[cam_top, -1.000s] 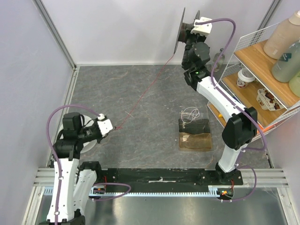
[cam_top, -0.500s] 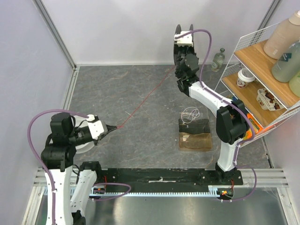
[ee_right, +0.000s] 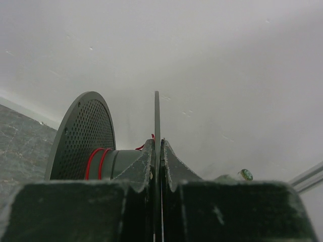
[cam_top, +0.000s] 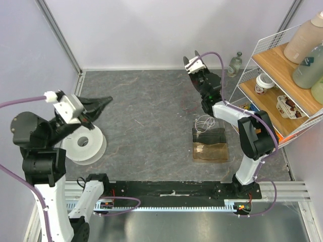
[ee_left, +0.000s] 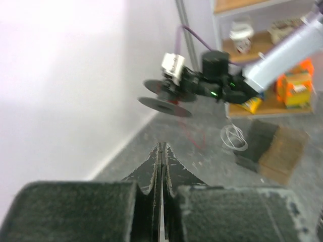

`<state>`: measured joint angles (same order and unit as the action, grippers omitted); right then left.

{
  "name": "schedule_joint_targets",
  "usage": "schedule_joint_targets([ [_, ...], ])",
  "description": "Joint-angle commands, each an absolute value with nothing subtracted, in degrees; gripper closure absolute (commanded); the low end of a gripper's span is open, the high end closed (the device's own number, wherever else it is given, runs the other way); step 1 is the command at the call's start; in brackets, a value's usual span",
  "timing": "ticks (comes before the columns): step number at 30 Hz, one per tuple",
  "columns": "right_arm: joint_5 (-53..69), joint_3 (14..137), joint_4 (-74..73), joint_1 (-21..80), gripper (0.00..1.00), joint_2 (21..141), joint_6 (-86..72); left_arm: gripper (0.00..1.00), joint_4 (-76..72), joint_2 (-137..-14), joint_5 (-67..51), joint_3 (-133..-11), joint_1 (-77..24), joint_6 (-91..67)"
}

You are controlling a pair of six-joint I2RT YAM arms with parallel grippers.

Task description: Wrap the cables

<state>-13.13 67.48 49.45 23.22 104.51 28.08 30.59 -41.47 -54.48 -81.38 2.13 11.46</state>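
Note:
My right gripper [ee_right: 157, 143] is shut on the thin flange of a dark perforated spool [ee_right: 83, 136]. Two turns of the red cable [ee_right: 96, 161] lie round its hub. In the top view the right gripper [cam_top: 194, 57] is held up near the back wall. In the left wrist view the spool [ee_left: 166, 98] hangs in the air and a loose length of the red cable [ee_left: 192, 136] dangles from it toward the floor. My left gripper [ee_left: 161, 146] is shut, with nothing showing between its jaws. It is raised at the left [cam_top: 107, 100], far from the spool.
A white spool [cam_top: 83, 143] lies flat on the table under the left arm. A dark box [cam_top: 209, 143] with a coil of white cord [cam_top: 204, 122] sits right of centre. A wire shelf [cam_top: 282, 75] with bottles and a small glass bottle [cam_top: 235, 63] stand at the right.
The left gripper rose and swung up and left from the table. The red cable no longer stretches taut between the arms. The right gripper turned and came down with the spool.

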Motion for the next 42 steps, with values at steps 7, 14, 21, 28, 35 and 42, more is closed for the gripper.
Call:
schedule_joint_targets([
  [7,-0.18,64.95,54.94,20.92,1.0,92.55,26.38,0.98,21.26,-53.87,-39.27,-90.54,2.11,0.62],
  [14,-1.41,68.64,54.23,21.0,1.0,90.27,22.07,0.43,15.74,-54.85,-51.16,-69.99,0.71,-3.97],
  [21,-3.07,76.36,51.95,21.71,1.0,87.28,13.46,0.37,11.52,-56.42,-50.09,-59.07,-1.12,-1.51],
  [28,-2.37,82.87,46.15,23.9,1.0,82.45,4.23,0.23,8.01,-60.2,-52.11,-56.43,-2.11,6.58],
  [35,-3.87,87.27,40.52,26.1,1.0,79.02,-1.65,0.17,0.36,-62.75,-53.08,-52.21,-7.9,15.02],
  [42,-3.6,92.54,37.09,28.21,1.0,78.14,-6.76,0.16,-8.94,-68.11,-52.91,-50.54,-13.01,22.67],
])
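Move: Some 24 cm ahead of the shut, empty left hand, 24 cm to its right and 42 cm below lies the red cable's loose tail; the spool is about 38 cm ahead, 28 cm right and 20 cm lower. From the right hand, gripping one flange, the spool's middle is about 4 cm ahead, 4 cm left and 2 cm below. The tail lies 13 cm back, level sideways, 24 cm below; the white cable is 8 cm nearer and 7 cm right of the tail. Swinging forward over a short rise of 7 cm, the left hand then drops to about 22 cm below its start, ending some 15 cm farther out and a little right, tilting down and opening wide towards the red tail. The right hand keeps its grip on the spool's flange, drawing it back and lifting it some 32 cm while the fingers tip up and turn left. ##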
